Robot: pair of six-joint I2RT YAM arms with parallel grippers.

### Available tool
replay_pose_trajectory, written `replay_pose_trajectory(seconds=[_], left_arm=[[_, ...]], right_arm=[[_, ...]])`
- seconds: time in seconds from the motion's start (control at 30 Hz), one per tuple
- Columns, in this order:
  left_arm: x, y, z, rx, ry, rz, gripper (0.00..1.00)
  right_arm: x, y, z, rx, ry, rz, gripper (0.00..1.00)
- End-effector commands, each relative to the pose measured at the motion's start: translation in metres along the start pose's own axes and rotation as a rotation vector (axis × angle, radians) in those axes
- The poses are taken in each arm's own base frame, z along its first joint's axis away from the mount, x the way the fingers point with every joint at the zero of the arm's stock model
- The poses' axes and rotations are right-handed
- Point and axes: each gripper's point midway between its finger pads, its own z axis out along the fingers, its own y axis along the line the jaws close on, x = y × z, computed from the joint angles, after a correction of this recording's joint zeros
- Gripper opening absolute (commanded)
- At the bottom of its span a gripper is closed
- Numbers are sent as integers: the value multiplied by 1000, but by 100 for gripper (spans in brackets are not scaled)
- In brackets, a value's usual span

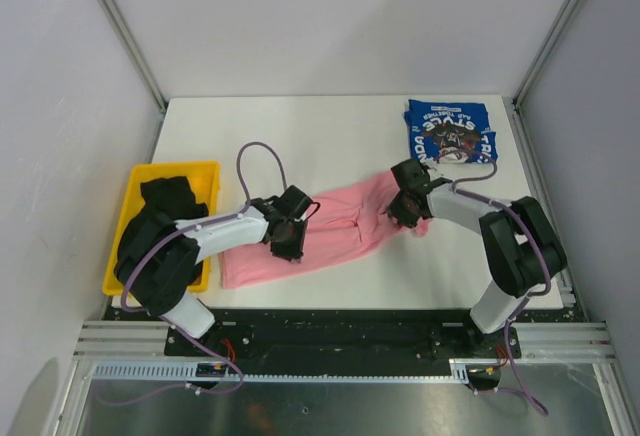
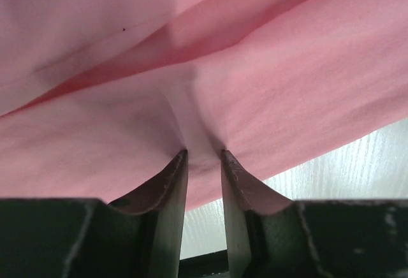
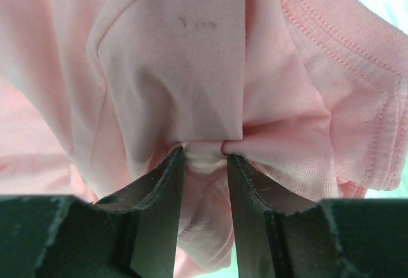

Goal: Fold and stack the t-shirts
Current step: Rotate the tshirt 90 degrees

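The pink t-shirt (image 1: pixel 335 231) lies stretched across the middle of the white table. My left gripper (image 1: pixel 287 241) is part open over its near left part; the left wrist view shows pink cloth (image 2: pixel 255 99) between the fingers (image 2: pixel 172 189). My right gripper (image 1: pixel 405 211) is part open at its right end, where the right wrist view shows bunched pink cloth (image 3: pixel 191 87) and a hemmed sleeve (image 3: pixel 363 125). The folded royal-blue t-shirt (image 1: pixel 449 133) lies at the back right. Black t-shirts (image 1: pixel 170 206) fill the yellow bin.
The yellow bin (image 1: pixel 206 174) stands at the table's left edge. Grey walls and frame posts close in the back and sides. The table's front edge (image 1: pixel 340 306) runs just beyond the arm bases.
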Motion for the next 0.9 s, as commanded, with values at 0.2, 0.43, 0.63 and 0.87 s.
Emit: replay_pose_trajectory(seconds=[0.2,0.43,0.63,0.87], left_arm=[[43,-11,-1,9,70,-13,33],[39,-48,-12,108,82,-37,33],[-1,-89,-11,169,60,-47,33],[-53,-125,2,228,46,-59,33]], right_arm=[[1,41,37,19,39,-213,38],[-33,90,67,-40,47,-318,37],[-78,135,94,8,16,-486,36],[-128,173,119,-65,-48,-517,38]])
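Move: At the right end of the pink t-shirt, the right hand already holds cloth low over the table. The bare table spot where that end is taken lies about 24 cm ahead and 8 cm left. From the same hand the blue t-shirt is some 26 cm ahead and 13 cm right, and the pink t-shirt's middle about 20 cm left and 4 cm back. From the left hand, that middle is roughly 6 cm ahead and 7 cm right, with the yellow box about 32 cm left and 9 cm ahead. Sweeping its end of the pink t-shirt forward some 23 cm and left about 8 cm, low over the table, the right hand keeps its hold and turns roughly 25 degrees counter-clockwise, passing left of the blue t-shirt. The left hand, fingertips resting on the cloth, first draws about 4 cm back and 3 cm right, then swings forward and farther right, rising about 2 cm off the cloth to just beyond its right edge. ##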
